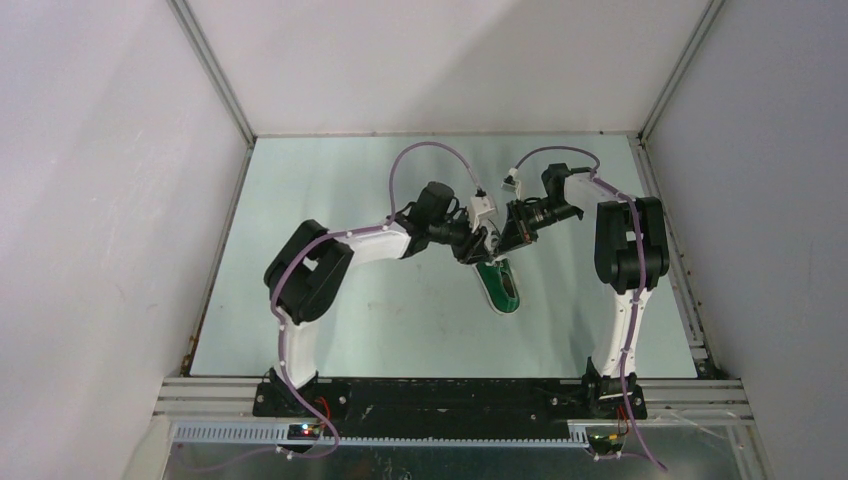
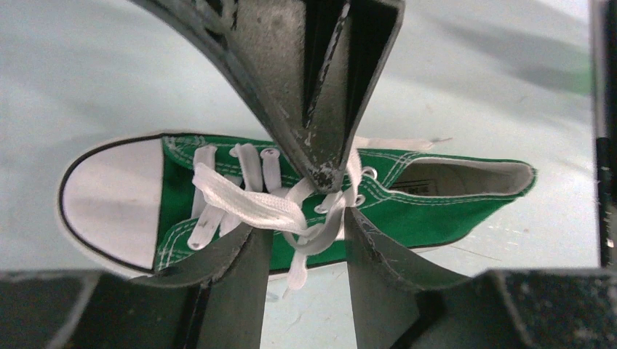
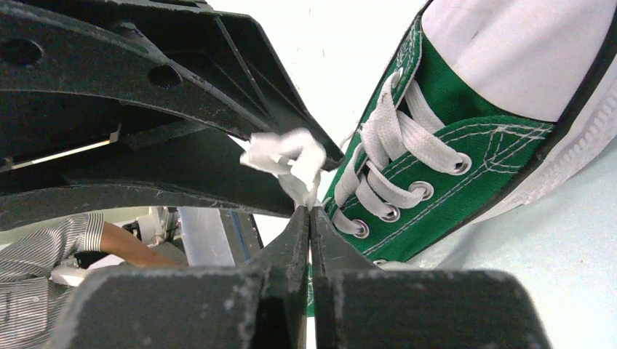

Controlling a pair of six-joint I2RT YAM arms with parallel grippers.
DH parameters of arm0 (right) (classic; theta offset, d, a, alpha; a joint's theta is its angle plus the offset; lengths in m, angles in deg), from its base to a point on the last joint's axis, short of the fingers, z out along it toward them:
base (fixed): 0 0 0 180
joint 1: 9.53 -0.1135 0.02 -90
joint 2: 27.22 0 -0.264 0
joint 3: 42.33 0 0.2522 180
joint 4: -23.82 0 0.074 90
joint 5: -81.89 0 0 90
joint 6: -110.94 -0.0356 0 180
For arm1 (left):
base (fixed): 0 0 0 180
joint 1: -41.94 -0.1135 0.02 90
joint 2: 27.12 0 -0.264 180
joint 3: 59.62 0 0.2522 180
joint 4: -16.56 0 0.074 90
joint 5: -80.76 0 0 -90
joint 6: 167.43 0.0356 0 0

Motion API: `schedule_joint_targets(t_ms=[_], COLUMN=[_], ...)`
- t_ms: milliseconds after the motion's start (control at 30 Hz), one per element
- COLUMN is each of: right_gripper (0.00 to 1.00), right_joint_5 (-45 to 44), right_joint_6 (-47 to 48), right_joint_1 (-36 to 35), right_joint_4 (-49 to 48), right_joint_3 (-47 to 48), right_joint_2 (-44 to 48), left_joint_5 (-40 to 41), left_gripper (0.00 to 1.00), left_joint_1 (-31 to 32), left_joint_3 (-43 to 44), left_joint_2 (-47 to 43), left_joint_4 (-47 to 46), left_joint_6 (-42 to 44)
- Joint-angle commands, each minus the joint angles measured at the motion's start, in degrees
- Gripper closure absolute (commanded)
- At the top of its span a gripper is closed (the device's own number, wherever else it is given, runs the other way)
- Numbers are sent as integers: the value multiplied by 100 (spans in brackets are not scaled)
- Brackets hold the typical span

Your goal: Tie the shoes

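The green shoe (image 1: pixel 500 287) lies on its sole mid-table, white toe cap toward the arms. In the left wrist view the shoe (image 2: pixel 451 207) lies sideways with toe cap left. My left gripper (image 2: pixel 302 229) stands open just above the eyelets, a grey-white loop of the laces (image 2: pixel 247 203) lying loose between its fingers. My right gripper (image 3: pixel 310 211) is shut on a bunched piece of white lace (image 3: pixel 287 156) beside the shoe (image 3: pixel 466 182). Its closed fingers (image 2: pixel 320 109) come up from the bottom of the right wrist view to the lace. Both grippers (image 1: pixel 480 245) (image 1: pixel 503 243) meet over the shoe's laces.
The pale green table (image 1: pixel 330 200) is boxed in by white walls with metal rails along the sides. Both arm bases sit at the near edge. A person's arm in a striped sleeve (image 3: pixel 44 240) shows behind in the right wrist view.
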Motion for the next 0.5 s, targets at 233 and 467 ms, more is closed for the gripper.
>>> schedule_joint_targets(t_ms=[233,467], right_gripper=[99,99], right_joint_5=[167,170], right_joint_6=[6,9], right_joint_1=[30,24], right_joint_4=[120,121], right_joint_3=[115,94], right_joint_2=[52,65], left_joint_5=[-1143,-1213], left_gripper=[56,94], left_joint_1=[-91,-127], left_joint_3=[691,766], left_joint_2=[482,522], left_joint_4=[466,617], left_joint_6=[-350,-258])
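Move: The lace loop hangs just off the left hand's open fingertips, about 1 cm to its right and 1 cm below, level fore and aft. The toe cap lies some 8 cm ahead of the left hand, 1 cm left and 6 cm below; the shoe opening is about 7 cm back, 3 cm right and 5 cm below. From the shut right hand, the lace loop is roughly 2 cm left, at the same reach and 1 cm below. Left hand eases about 1 cm back and 1 cm right, fingers closing on the lace loop; right keeps hold. ##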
